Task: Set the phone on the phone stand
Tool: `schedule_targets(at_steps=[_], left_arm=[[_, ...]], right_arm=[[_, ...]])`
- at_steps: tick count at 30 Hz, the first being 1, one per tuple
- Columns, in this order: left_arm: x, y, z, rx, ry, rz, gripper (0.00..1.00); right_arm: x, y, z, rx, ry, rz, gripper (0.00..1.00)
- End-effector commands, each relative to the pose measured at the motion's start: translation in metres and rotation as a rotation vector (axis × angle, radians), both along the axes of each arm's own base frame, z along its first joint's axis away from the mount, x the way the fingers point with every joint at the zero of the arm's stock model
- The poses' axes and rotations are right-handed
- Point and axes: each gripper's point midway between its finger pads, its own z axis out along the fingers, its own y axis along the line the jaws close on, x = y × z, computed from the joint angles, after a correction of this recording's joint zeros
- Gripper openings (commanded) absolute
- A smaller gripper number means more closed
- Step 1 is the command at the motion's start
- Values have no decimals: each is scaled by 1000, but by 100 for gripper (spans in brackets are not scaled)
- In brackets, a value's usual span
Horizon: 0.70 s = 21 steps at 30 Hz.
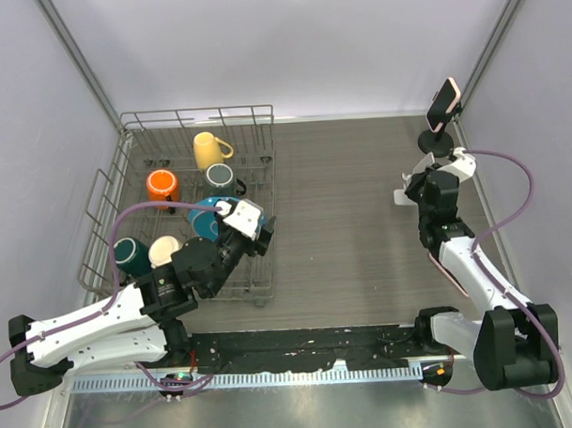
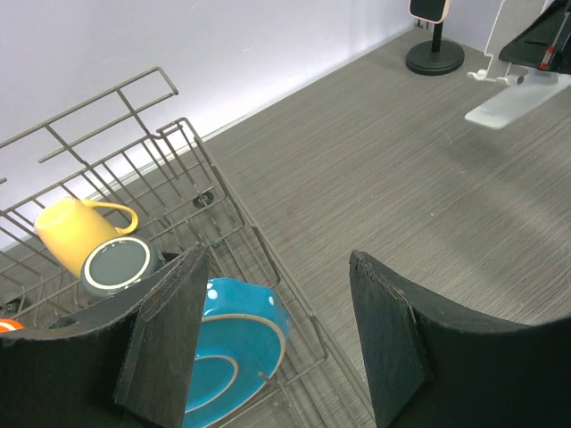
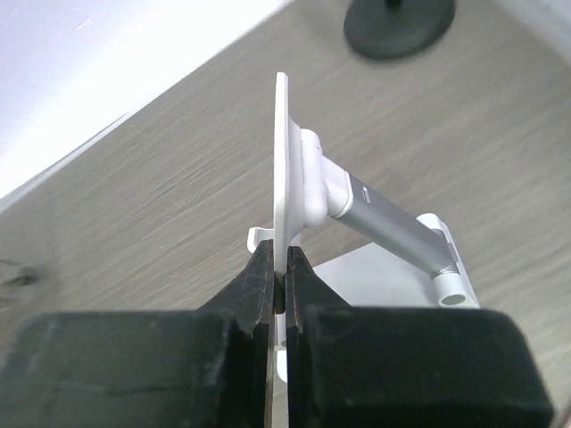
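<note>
The phone, pink-edged with a dark screen, rests tilted in the holder of the black phone stand at the far right back corner; its lower end shows as the phone above the phone stand's round base. Just in front of it, my right gripper is shut on the thin upright plate of a white and silver stand, seen in the top view as the right gripper beside the white stand. My left gripper is open and holds nothing, above the dish rack's right edge.
A wire dish rack at the left holds a yellow mug, an orange mug, a grey mug, a blue bowl and other cups. The black stand's base lies just beyond the white stand.
</note>
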Motion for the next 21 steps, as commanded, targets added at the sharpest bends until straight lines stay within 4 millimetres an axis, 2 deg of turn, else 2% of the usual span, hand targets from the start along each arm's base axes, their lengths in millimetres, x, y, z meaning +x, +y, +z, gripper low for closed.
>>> schedule_targets(at_steps=[1, 2, 3, 4, 5, 8, 9, 11, 12, 13, 14, 15, 18, 19, 20, 21], left_arm=[[1, 2, 16, -62, -25, 15, 68], [1, 2, 16, -62, -25, 15, 68], [1, 2, 16, -61, -26, 15, 68], [1, 3, 16, -61, -27, 17, 68], [1, 3, 16, -62, -27, 17, 68], [2, 3, 15, -53, -31, 26, 68], [3, 3, 14, -50, -31, 28, 68], [4, 3, 13, -44, -34, 33, 68], [4, 3, 12, -42, -34, 33, 68], [4, 2, 12, -42, -33, 33, 68], [4, 2, 12, -42, -33, 31, 68], [3, 2, 12, -42, -32, 28, 68], [3, 1, 12, -43, -30, 23, 68], [3, 1, 11, -39, -30, 25, 68], [4, 1, 10, -36, -31, 29, 68], [4, 1, 10, -32, -33, 31, 68]], right_arm=[[19, -44, 75, -549, -321, -57, 0], [24, -55, 56, -575, -289, -58, 0], [30, -65, 56, -583, -307, -57, 0], [41, -53, 53, -585, -335, 56, 0], [45, -64, 52, -591, -342, 53, 1], [63, -67, 41, -555, -395, 109, 0], [67, -79, 37, -543, -416, 114, 0], [71, -84, 35, -480, -457, 138, 0], [74, -97, 29, -475, -463, 127, 0], [79, -100, 34, -461, -485, 132, 0], [84, -98, 31, -449, -482, 169, 0], [90, -102, 15, -434, -452, 192, 0], [99, -105, 17, -421, -495, 252, 0], [101, -108, 9, -405, -498, 254, 0], [101, -107, 19, -387, -548, 253, 1], [103, -105, 18, -370, -560, 275, 0]])
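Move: The white stand is already in the right hand's shut fingers. The black phone stand, with its phone on, is roughly 23 cm ahead of this hand and 14 cm to its right, its middle some 8 cm lower; the loose phone lies flat on the table about 16 cm back, 11 cm to the right and 17 cm below. From the idle left hand, the black phone stand is about 39 cm ahead, 57 cm to the right and 22 cm lower. The right hand keeps its pinch on the edge of the white stand's plate and carries it about 12 cm to the right and 9 cm forward, towards the near side of the black phone stand, sinking some 5 cm after a nearly level start. On the way the wrist rolls about 20 degrees, its left side going down, and the fingers tip up some 15 degrees and swing slightly counter-clockwise, while staying shut. ##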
